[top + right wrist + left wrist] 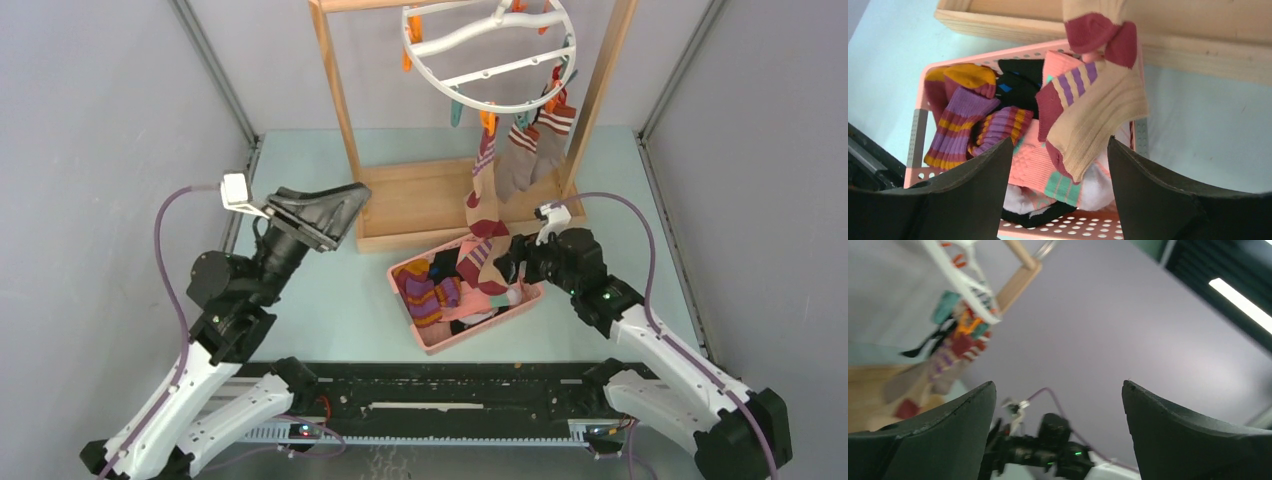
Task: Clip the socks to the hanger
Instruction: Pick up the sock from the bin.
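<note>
The white ring hanger [487,50] hangs from the wooden rack, with three socks clipped at its near rim: a long cream, maroon and purple one [483,205], a tan-grey one [515,160] and a maroon-white striped one [552,128]. More socks fill the pink basket [500,318], among them a purple-orange striped one [963,125] and a pink-teal one [1033,165]. My right gripper [510,262] [1059,145] is open just over the basket. A sock matching the long one lies on the pile before its fingers, not gripped. My left gripper [340,205] [1059,390] is raised left of the rack, open and empty.
The rack's wooden base [420,205] lies right behind the basket, its posts [340,90] rising on both sides of the hanger. Grey walls close in left, right and back. The black rail [440,395] runs along the near edge.
</note>
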Controlling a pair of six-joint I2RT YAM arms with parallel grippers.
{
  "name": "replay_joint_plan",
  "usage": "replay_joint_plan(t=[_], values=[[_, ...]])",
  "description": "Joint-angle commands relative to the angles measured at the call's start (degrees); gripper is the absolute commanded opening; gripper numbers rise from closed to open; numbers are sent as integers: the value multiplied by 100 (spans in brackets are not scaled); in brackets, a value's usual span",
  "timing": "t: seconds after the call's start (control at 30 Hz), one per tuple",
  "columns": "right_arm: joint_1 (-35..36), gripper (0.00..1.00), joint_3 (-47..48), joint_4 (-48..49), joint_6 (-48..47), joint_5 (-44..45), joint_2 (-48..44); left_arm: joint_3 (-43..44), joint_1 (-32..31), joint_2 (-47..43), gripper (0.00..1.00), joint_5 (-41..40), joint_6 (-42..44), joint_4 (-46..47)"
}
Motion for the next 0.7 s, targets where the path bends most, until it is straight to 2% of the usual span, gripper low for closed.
replay_joint_plan(t=[0.0,0.13,0.3,0.33,0.4,0.6,0.67], values=[[157,77,-14,-105,1192,748,376,-571,65,-21,100,-489,1777,-546],[324,69,-124,-107,1734,1086,607,-889,64,83,100,-436,2974,-947],[459,59,-260,-58,2188,1400,851,-1436,77,65,100,-316,3687,-1127],[468,54,-293,-12,2256,1451,914,-1523,74,44,100,-316,3806,-1155],[477,50,-343,76,2347,1492,1071,-1670,67,-17,100,-316,3975,-1176],[487,48,-374,607,2510,1291,1657,-1679,75,-153,100,-316,4118,-1187],[515,41,-376,727,2546,1181,1708,-1718,72,-236,100,-316,4124,-1217]])
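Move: The beige-and-maroon sock, lying on the pile at the bin's far right, is about 2 cm ahead, 2 cm left and 11 cm below the right hand. The pink-and-teal sock beneath it is roughly 3 cm back, 6 cm left and 13 cm down; the black sock is 4 cm ahead and 13 cm left, the purple striped sock 2 cm back and 16 cm left, both as low. From the left hand, the beige sock lies some 10 cm ahead, 21 cm right and 43 cm below. The right hand sinks almost straight down about 10 cm to the beige-and-maroon sock in the bin, tipping its fingers further down, turning a little clockwise and partly closing, until the fingertips stand on either side of the sock's near end and seem to touch the knit. Meanwhile the empty left hand drops fast by some 21 cm and reaches forward a little towards the bin, rolling about 45 degrees so that its fingers come down from pointing upward to nearly level, staying wide open, and it stops at the end. ##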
